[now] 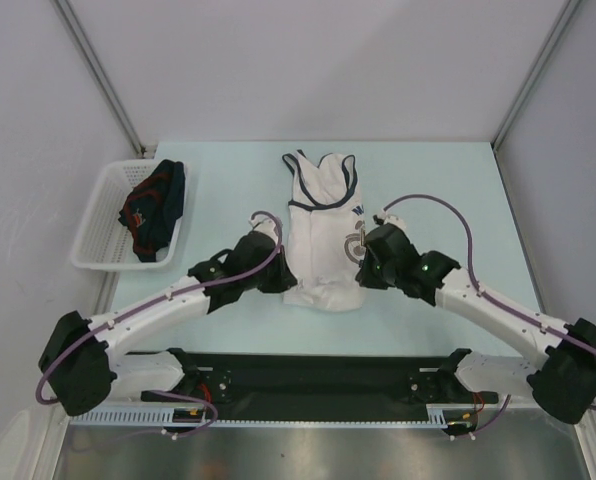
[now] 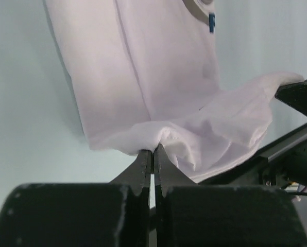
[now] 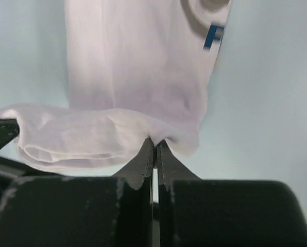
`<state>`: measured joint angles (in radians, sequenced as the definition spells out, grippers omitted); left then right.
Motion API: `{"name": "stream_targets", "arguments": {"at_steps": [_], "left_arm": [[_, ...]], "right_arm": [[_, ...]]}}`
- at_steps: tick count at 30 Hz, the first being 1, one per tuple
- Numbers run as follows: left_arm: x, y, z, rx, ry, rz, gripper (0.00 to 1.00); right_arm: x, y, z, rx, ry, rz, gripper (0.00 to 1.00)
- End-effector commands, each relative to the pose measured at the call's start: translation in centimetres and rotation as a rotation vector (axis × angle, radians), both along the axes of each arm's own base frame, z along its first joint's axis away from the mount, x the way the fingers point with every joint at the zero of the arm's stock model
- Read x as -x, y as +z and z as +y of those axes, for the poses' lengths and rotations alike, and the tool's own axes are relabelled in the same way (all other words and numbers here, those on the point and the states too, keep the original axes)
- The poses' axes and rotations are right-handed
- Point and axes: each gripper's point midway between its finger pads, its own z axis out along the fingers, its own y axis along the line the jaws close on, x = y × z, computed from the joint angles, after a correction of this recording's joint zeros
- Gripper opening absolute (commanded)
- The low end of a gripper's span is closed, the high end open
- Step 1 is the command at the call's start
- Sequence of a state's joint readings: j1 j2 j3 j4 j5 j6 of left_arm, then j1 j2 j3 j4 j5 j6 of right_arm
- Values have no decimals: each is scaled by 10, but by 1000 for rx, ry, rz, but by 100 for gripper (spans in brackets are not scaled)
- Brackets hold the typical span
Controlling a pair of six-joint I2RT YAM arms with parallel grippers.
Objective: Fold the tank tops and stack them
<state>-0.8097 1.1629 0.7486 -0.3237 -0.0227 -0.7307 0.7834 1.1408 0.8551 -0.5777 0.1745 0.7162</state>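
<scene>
A white tank top [image 1: 325, 235] with dark trim lies lengthwise in the middle of the table, folded into a narrow strip, straps toward the far side. My left gripper [image 1: 283, 278] is shut on the left corner of its near hem [image 2: 153, 135]. My right gripper [image 1: 366, 272] is shut on the right corner of that hem [image 3: 156, 131]. The hem bunches and lifts between the two grips. A blue bit of the chest print [image 3: 212, 36] shows in the right wrist view. The navy tank top [image 1: 154, 208] with dark-red trim lies crumpled in the basket.
A white plastic basket [image 1: 100, 222] stands at the table's left edge. Grey walls with metal posts close in the back and both sides. The black mounting rail [image 1: 318, 385] of the arms runs along the near edge.
</scene>
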Motion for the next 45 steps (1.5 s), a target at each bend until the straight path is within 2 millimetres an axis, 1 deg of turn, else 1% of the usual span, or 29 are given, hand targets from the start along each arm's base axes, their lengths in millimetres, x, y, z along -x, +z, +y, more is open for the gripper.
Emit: {"name": "stream_targets", "arguments": {"at_steps": [1, 2, 3, 4, 5, 6, 7, 8, 9, 10, 11, 12, 13, 14, 15, 18, 19, 22, 23, 29, 34, 37, 38, 40, 41, 42, 43, 44, 45], "left_arm": [[-43, 17, 5, -39, 35, -75, 0], [-54, 18, 6, -44, 56, -83, 0], [-74, 30, 10, -41, 101, -117, 0], [-85, 19, 10, -70, 115, -94, 0], [-95, 19, 11, -76, 129, -92, 0], [-113, 29, 13, -68, 156, -111, 0], [-123, 17, 13, -86, 167, -88, 0], [-131, 16, 14, -86, 177, -81, 0], [-148, 24, 16, -66, 201, -97, 0], [-155, 13, 14, -71, 199, -72, 0], [-163, 12, 13, -67, 205, -73, 0], [-179, 12, 14, -68, 219, -77, 0], [-186, 11, 15, -71, 226, -77, 0], [-193, 11, 16, -71, 231, -77, 0], [-207, 10, 16, -69, 239, -78, 0], [-226, 9, 10, -41, 221, -76, 0], [-230, 9, 8, -33, 212, -74, 0], [-243, 8, 0, -18, 191, -74, 0], [-249, 13, -2, -9, 189, -84, 0], [-260, -2, -7, -18, 185, -48, 0], [-261, -24, -5, -28, 187, -5, 0], [-270, -35, 2, -33, 209, 13, 0], [-275, -35, 6, -26, 220, 8, 0], [-283, -40, 7, -16, 216, 13, 0], [-288, -42, 9, -13, 219, 12, 0], [-290, -40, 9, -8, 214, 5, 3], [-291, -40, 9, -4, 206, 0, 11], [-293, -37, 11, -9, 199, -21, 42], [-292, -34, 11, -7, 192, -33, 55]], "right_arm": [[-39, 20, 0, 19, 58, -51, 0], [-52, 31, 3, 4, 56, -73, 0], [-63, 35, 1, 8, 43, -80, 0], [-78, 25, -5, 38, 25, -55, 0], [-93, 37, -2, 18, 20, -75, 0], [-103, 36, -2, 23, 16, -72, 0], [-117, 23, -6, 43, -1, -39, 0], [-126, 20, -5, 48, 5, -32, 0], [-140, 31, 0, 38, 8, -54, 0], [-149, 31, 1, 44, 3, -52, 0], [-160, 15, -2, 76, -7, -22, 0], [-173, 27, 0, 67, -13, -44, 0], [-181, 24, -1, 71, -19, -40, 0], [-188, 11, 0, 78, -17, -12, 0], [-199, 19, 2, 71, -22, -23, 0], [-216, 4, -3, 83, -36, 11, 0], [-224, 10, -2, 77, -38, -5, 0], [-237, 6, -5, 84, -49, 1, 0], [-238, 3, -9, 90, -56, 14, 0], [-247, -9, -15, 78, -65, 36, 0], [-255, -24, -20, 71, -71, 49, 0], [-271, -26, -22, 46, -80, 28, 0], [-276, -34, -23, 46, -83, 34, 0], [-288, -29, -25, 28, -87, 11, 0], [-294, -32, -27, 21, -93, 4, 3], [-296, -34, -29, 23, -90, -1, 12], [-299, -32, -32, 27, -96, -9, 28], [-300, -30, -37, 37, -108, -12, 54], [-299, -27, -42, 50, -123, -23, 61]]}}
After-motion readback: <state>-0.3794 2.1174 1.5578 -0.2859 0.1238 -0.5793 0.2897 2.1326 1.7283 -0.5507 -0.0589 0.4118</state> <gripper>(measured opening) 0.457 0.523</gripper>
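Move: Each hand already pinches a corner of the white tank top's hem, about 10 cm above the table. From the left hand, the neckline they fold it towards lies some 28 cm ahead, 7 cm right and 11 cm below. From the right hand it is some 28 cm ahead, 7 cm left and 12 cm below. The shoulder straps lie about 10 cm beyond the neckline. The printed emblem is about 16 cm straight ahead of the right hand, on the table. Both arms carry the pinched hem corners quickly forward over the tank top's body, side by side and nearly level for about 24 cm, the left hand swinging a little counter-clockwise, some 10 to 15 degrees. Close to the neckline they slow, sink about 5 cm while easing a few centimetres farther forward, and finally open their fingers about halfway to let go of the hem, the right hand drifting slightly outward. ##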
